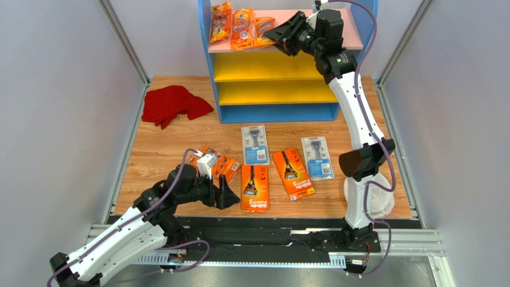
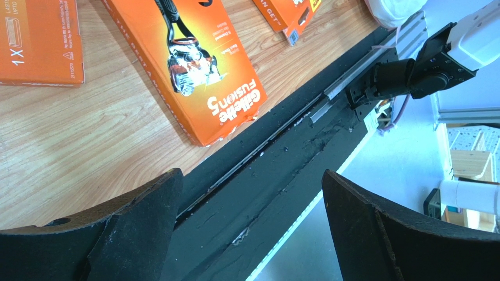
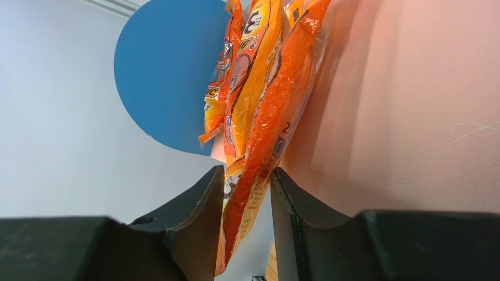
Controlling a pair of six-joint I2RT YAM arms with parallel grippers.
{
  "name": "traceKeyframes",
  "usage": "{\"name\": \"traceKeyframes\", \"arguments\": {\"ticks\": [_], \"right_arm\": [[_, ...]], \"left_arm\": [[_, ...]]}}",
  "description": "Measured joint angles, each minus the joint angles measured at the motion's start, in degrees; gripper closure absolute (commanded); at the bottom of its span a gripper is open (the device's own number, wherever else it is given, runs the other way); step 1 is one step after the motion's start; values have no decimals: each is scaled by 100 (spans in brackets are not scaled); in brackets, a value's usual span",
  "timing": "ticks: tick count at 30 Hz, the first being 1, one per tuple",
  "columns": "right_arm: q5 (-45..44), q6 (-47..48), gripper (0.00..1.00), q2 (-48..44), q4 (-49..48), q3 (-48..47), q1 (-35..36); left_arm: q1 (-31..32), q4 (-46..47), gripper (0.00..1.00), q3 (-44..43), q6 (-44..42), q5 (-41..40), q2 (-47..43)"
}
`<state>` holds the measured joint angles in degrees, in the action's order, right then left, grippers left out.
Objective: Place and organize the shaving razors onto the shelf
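The shelf point(image 1: 206, 72) stands at the back, and three narrow orange bags of shaving razors point(image 1: 242, 28) lie on its pink top board point(image 1: 353, 36). My right gripper point(image 1: 270, 34) is at the rightmost bag point(image 3: 276, 117). Its jaws stand slightly apart around the bag's near end point(image 3: 246, 181), with a gap beside the bag. On the table lie two grey-blue blister cards point(image 1: 256, 144) and orange razor boxes point(image 1: 255, 188). My left gripper point(image 1: 230, 194) hangs wide open and empty over the table's front edge point(image 2: 252, 199), beside an orange box point(image 2: 199, 64).
A red cloth point(image 1: 173, 104) lies at the back left of the table. A round white dish point(image 1: 377, 200) sits behind the right arm at the front right. The two yellow lower boards point(image 1: 272, 67) hold nothing. A black rail point(image 2: 276, 170) runs along the front edge.
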<state>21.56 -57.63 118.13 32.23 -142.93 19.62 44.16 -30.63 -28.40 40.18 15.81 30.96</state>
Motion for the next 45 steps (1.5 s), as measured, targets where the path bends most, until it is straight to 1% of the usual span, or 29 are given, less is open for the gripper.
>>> {"name": "traceKeyframes", "arguments": {"ticks": [14, 17, 20, 21, 23, 24, 27, 30, 37, 45], "right_arm": [[11, -175, 56, 240, -133, -39, -76], [9, -221, 53, 258, -223, -48, -79], [13, -236, 47, 260, -260, -48, -79], [15, -236, 43, 258, -275, -48, -79], [15, -243, 38, 256, -297, -50, -79], [20, -238, 33, 245, -337, -48, -79], [-68, -199, 28, 142, -339, 9, -74], [-199, -116, 26, 17, -286, 122, -76], [-409, 44, 24, -105, -160, 197, -79], [-636, 168, 16, -372, -94, 457, -79]], "left_arm": [[0, 22, 4, 101, 42, 17, -63], [0, 22, 4, 105, 44, 17, -63], [0, 24, 4, 105, 46, 17, -70], [0, 31, 4, 109, 48, 17, -76], [0, 48, 4, 129, 55, 17, -94], [0, 46, 4, 142, 61, 17, -105], [0, 48, 4, 175, 66, 20, -136], [0, 48, 4, 186, 70, 20, -168], [0, 48, 4, 190, 107, 24, -229], [0, 50, 3, 190, 149, 22, -319]]}}
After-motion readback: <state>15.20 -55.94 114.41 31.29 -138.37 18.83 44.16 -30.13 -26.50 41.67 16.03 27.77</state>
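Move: Just ahead and to the left of the right hand, about 2 cm out and 3 cm left at roughly finger height, is the third orange razor pack on the pink top shelf, its near end still between the loosened fingers. The second pack is beside it, some 9 cm left and 3 cm ahead of the hand, and the first about 15 cm left and 5 cm ahead. From the left hand the third pack lies some 40 cm ahead, 10 cm right and 30 cm higher. Nudging about 2 cm forward and slightly down with the third razor pack's near end between its fingers, the right hand then spreads them from partly open to wide and comes free of the pack. It rises back to its starting height and shifts about 2.5 cm right, away from the three packs, drawing back a little and swinging slightly clockwise. ##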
